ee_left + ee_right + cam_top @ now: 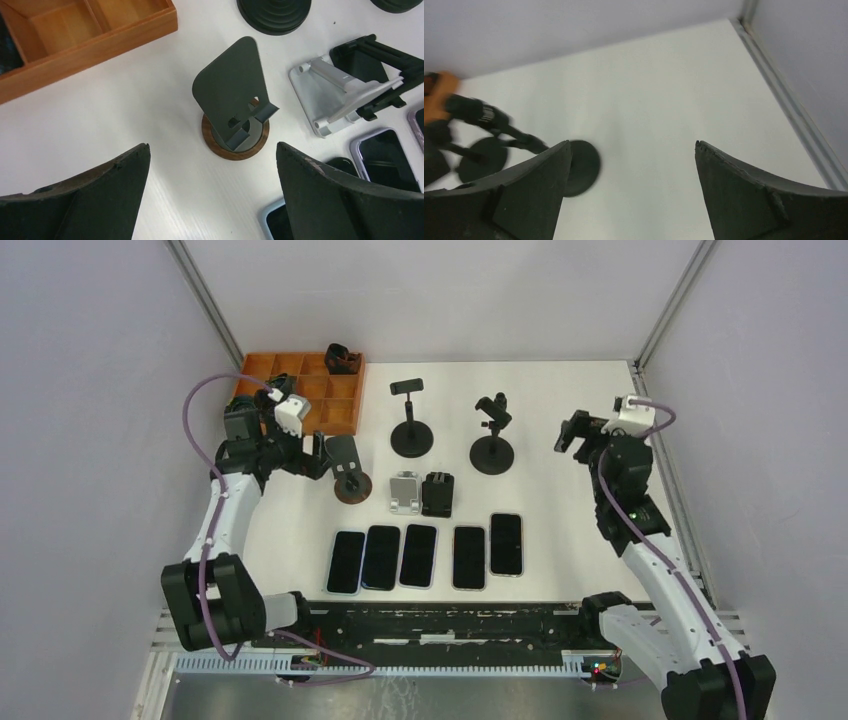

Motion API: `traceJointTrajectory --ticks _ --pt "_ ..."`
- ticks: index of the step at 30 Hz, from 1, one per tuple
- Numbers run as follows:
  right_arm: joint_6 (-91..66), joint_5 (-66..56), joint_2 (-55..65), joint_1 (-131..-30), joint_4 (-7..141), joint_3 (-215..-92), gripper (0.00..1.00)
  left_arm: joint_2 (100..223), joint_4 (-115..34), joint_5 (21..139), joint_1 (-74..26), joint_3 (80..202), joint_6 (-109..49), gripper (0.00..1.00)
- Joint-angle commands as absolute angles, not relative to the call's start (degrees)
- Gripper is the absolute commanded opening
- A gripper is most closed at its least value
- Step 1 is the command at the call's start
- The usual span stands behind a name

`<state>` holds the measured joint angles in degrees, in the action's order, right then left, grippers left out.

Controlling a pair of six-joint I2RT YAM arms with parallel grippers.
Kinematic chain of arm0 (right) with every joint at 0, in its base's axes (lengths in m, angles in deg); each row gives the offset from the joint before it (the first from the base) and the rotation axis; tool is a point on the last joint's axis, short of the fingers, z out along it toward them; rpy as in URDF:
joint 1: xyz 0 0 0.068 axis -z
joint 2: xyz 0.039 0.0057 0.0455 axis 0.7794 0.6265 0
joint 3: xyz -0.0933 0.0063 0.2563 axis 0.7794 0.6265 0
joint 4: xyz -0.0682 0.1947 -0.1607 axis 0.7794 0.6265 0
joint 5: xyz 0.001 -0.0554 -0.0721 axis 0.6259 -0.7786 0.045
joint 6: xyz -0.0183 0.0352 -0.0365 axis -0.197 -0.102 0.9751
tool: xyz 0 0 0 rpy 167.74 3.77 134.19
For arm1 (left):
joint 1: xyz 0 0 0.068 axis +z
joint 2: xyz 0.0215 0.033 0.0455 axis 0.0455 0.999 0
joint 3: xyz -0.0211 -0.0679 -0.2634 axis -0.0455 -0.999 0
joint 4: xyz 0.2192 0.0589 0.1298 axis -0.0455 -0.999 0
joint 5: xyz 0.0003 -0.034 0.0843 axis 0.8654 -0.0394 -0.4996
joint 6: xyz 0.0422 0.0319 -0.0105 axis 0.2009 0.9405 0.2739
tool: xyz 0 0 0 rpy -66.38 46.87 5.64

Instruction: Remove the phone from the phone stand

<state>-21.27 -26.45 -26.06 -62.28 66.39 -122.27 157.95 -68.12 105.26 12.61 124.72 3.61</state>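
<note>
Several dark phones [418, 556] lie flat in a row near the table's front edge; none rests on a stand. A grey plate phone stand [350, 475] on a round wooden base stands empty, seen close in the left wrist view [232, 95]. My left gripper [315, 455] hovers just left of it, open, nothing between its fingers [213, 145]. My right gripper [573, 433] hangs raised over the right side of the table, open and empty [633, 141]. Its wrist view shows bare table and a black round stand base [581, 167].
A silver folding stand [404, 492] and a black folding stand [438, 494] sit behind the phones. Two tall black stands on round bases [410, 425] [492, 440] stand mid-table. An orange compartment tray [300, 390] at back left holds a black object [342, 358].
</note>
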Motion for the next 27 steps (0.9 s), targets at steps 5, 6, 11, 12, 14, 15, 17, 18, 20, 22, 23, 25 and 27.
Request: traceJointTrajectory --ticks 5,6,11,12,14,15,17,18,20,22,23,25,27 --pt "-14.9 -56.8 -29.9 -61.9 49.3 -98.9 0.98 163.7 -33.7 101.7 12.8 111.1 -9.2 1.0" --pt "-14.3 -58.7 -29.5 -62.0 46.0 -96.0 0.98 164.7 -32.2 101.6 12.8 110.4 -9.4 1.0" --pt "-10.7 -63.3 -21.2 -61.9 34.1 -88.3 0.98 168.7 -24.3 100.6 12.8 106.5 -9.6 1.0" --pt "-9.2 -63.4 -19.3 -61.9 31.0 -87.3 0.98 169.0 -21.7 100.7 12.8 105.1 -10.0 1.0" --pt "-6.6 -63.1 -15.9 -61.7 24.7 -85.8 0.98 169.2 -16.8 101.5 12.8 102.1 -10.3 1.0" --pt "-6.0 -62.2 -14.6 -61.5 22.0 -85.1 0.98 169.4 -13.9 101.9 12.8 100.6 -10.5 1.0" --pt "-3.7 -61.2 -11.7 -61.2 17.0 -84.0 0.98 170.3 -9.6 101.2 12.9 98.7 -11.5 1.0" --pt "-2.9 -61.2 -10.3 -61.2 14.7 -83.6 0.98 170.9 -8.1 100.3 12.8 98.3 -12.3 1.0" --pt "-2.1 -60.3 -8.0 -61.1 12.3 -83.3 0.98 171.9 -5.5 98.7 12.8 97.2 -14.0 1.0" --pt "-2.5 -59.0 -6.5 -61.1 10.8 -83.2 0.98 172.0 -1.0 97.8 12.8 94.9 -15.7 1.0" --pt "-2.4 -58.4 -6.0 -61.2 9.3 -82.7 0.98 171.4 -0.5 96.9 12.8 94.3 -16.2 1.0" --pt "-2.3 -57.7 -4.9 -61.1 6.8 -81.4 0.98 170.3 2.8 96.4 12.7 92.3 -17.2 1.0" --pt "-2.3 -57.1 -4.3 -61.1 2.3 -78.9 0.98 169.1 5.4 95.9 12.8 90.3 -17.5 1.0"
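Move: Beyond the open left hand stands the wooden-base phone stand, about 7 cm ahead, 6 cm right and 10 cm lower; the silver stand is some 14 cm right of it, a white-edged phone roughly 19 cm nearer the base and 2 cm to its left. From the raised right hand, the right black stand lies about 15 cm ahead, 13 cm left and 20 cm down; the rightmost phone is 9 cm back, 11 cm left and 28 cm down. Sinking about 21 cm, the empty right hand swings right and somewhat back, away from the right black stand to bare table, turning some 30 degrees clockwise, its left side dipping. The left hand drops about 9 cm and eases forward towards the wooden-base stand, turning slightly counter-clockwise and then tilting its fingers up; its right finger comes against the plate's left edge. Both grippers stay open. ##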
